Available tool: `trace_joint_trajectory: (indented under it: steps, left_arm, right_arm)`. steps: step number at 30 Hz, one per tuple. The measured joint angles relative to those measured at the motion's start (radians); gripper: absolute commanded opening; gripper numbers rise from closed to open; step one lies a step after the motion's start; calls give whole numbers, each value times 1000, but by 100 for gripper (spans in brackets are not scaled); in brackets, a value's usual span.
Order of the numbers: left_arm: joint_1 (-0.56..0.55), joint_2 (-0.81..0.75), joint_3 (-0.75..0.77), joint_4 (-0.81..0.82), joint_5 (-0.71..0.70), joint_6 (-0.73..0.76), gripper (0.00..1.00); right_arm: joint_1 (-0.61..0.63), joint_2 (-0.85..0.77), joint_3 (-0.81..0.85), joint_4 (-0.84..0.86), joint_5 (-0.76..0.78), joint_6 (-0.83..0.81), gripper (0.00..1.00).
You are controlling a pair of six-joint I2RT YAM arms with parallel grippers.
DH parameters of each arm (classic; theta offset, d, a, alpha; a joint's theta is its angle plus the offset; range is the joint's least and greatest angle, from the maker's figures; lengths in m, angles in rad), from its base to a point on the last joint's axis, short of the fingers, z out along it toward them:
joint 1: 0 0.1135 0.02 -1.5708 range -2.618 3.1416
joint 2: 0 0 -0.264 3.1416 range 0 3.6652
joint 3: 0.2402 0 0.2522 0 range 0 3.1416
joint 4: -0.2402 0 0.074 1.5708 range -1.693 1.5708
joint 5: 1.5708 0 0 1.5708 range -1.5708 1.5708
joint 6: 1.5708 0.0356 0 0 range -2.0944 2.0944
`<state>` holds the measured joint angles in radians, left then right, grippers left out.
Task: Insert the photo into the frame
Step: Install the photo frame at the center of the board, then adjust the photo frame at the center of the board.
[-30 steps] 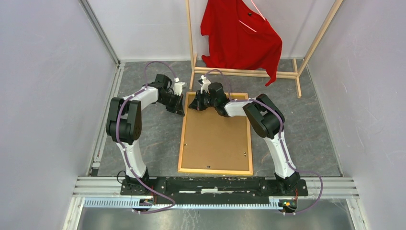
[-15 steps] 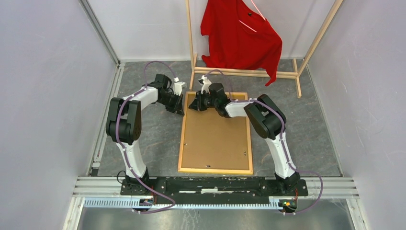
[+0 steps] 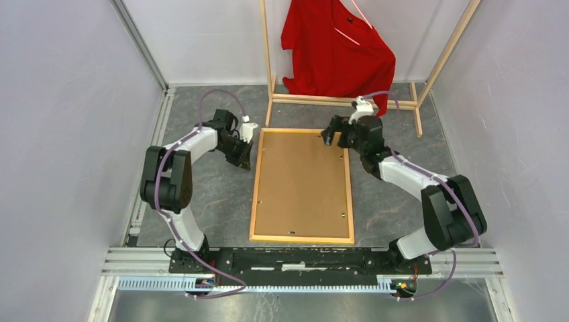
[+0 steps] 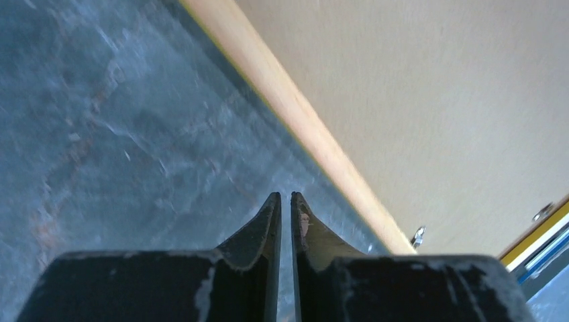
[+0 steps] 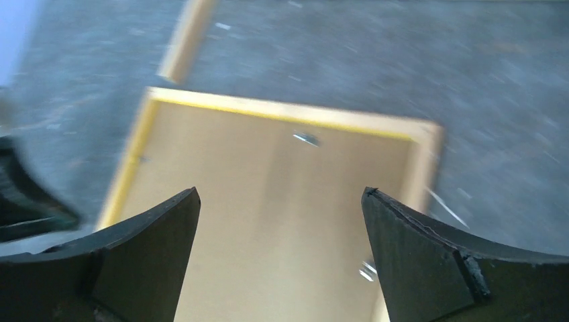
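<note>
The frame (image 3: pixel 256 191) lies face down on the grey table, its light wood back up and a yellow edge showing (image 5: pixel 282 111). A plain brown backing board (image 3: pixel 302 181) fills it. The photo is hidden. My left gripper (image 3: pixel 246 157) sits low on the table just outside the frame's left rail (image 4: pixel 302 121). Its jaws (image 4: pixel 282 196) are shut to a thin slit with nothing between them. My right gripper (image 3: pixel 329 136) hovers over the frame's far right corner. In the right wrist view its jaws (image 5: pixel 280 191) stand wide open and empty above the board (image 5: pixel 268 174).
A wooden clothes rack (image 3: pixel 342 100) with a red shirt (image 3: pixel 335 47) stands just behind the frame's far edge. Small metal clips (image 3: pixel 343 216) sit on the frame's back. Grey walls close in on the left and right.
My right arm has swung from the frame's far left corner to its far right corner, and its jaws have opened wide. My left gripper has shifted slightly leftward beside the frame.
</note>
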<state>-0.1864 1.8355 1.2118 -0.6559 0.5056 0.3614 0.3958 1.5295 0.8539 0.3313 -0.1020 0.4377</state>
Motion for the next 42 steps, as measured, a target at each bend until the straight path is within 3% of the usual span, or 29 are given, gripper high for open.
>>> trace_joint_trajectory:
  steps: [5, 11, 17, 24, 26, 32, 37, 42]
  left_arm:
    - [-32, -87, -142, 1, -71, 69, 18]
    - [-117, -197, -280, 11, -125, 156, 18]
    - [-255, -253, -340, 20, -190, 209, 20]
    - [-397, -244, -325, -14, -266, 214, 24]
    - [-459, -226, -306, -52, -270, 212, 29]
    - [-602, -178, -253, -166, -231, 211, 64]
    - [-627, -167, -222, -242, -155, 213, 68]
    - [-576, -247, -189, -279, -126, 272, 73]
  right_arm:
    - [-84, -60, -153, -92, 132, -18, 98]
    - [-114, 10, -183, -139, 129, -24, 98]
    - [-108, 156, -78, -105, 19, -13, 98]
    - [-37, 345, 155, -119, 33, -27, 98]
    - [-15, 396, 226, -132, 37, -35, 98]
    - [24, 486, 365, -167, 6, -50, 98]
    - [45, 529, 446, -218, -26, -81, 98]
    - [38, 429, 366, -273, -17, -78, 98]
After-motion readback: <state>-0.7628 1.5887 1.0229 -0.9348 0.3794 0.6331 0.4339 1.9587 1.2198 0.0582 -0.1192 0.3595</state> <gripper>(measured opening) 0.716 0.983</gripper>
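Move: From the left hand, the middle of the photo frame's left rail lies about 7 cm back, 4 cm right and 3 cm down; the clip on that rail is some 13 cm back and 5 cm right. The right hand hovers over the frame, whose far right corner is about 7 cm ahead, 9 cm right and 13 cm down. The far rail's clip is 5 cm ahead, level sideways; the right rail's upper clip 4 cm back, 7 cm right. Dropping about 12 cm and swinging right to the frame's right rail near its far corner, the wide-open right hand then pushes that end left and forward, some 14 and 10 cm, easing back slightly last. The left hand sweeps back about 20 cm, also bearing right against the left rail, turning some 45 degrees clockwise and opening late as it starts to rise. ##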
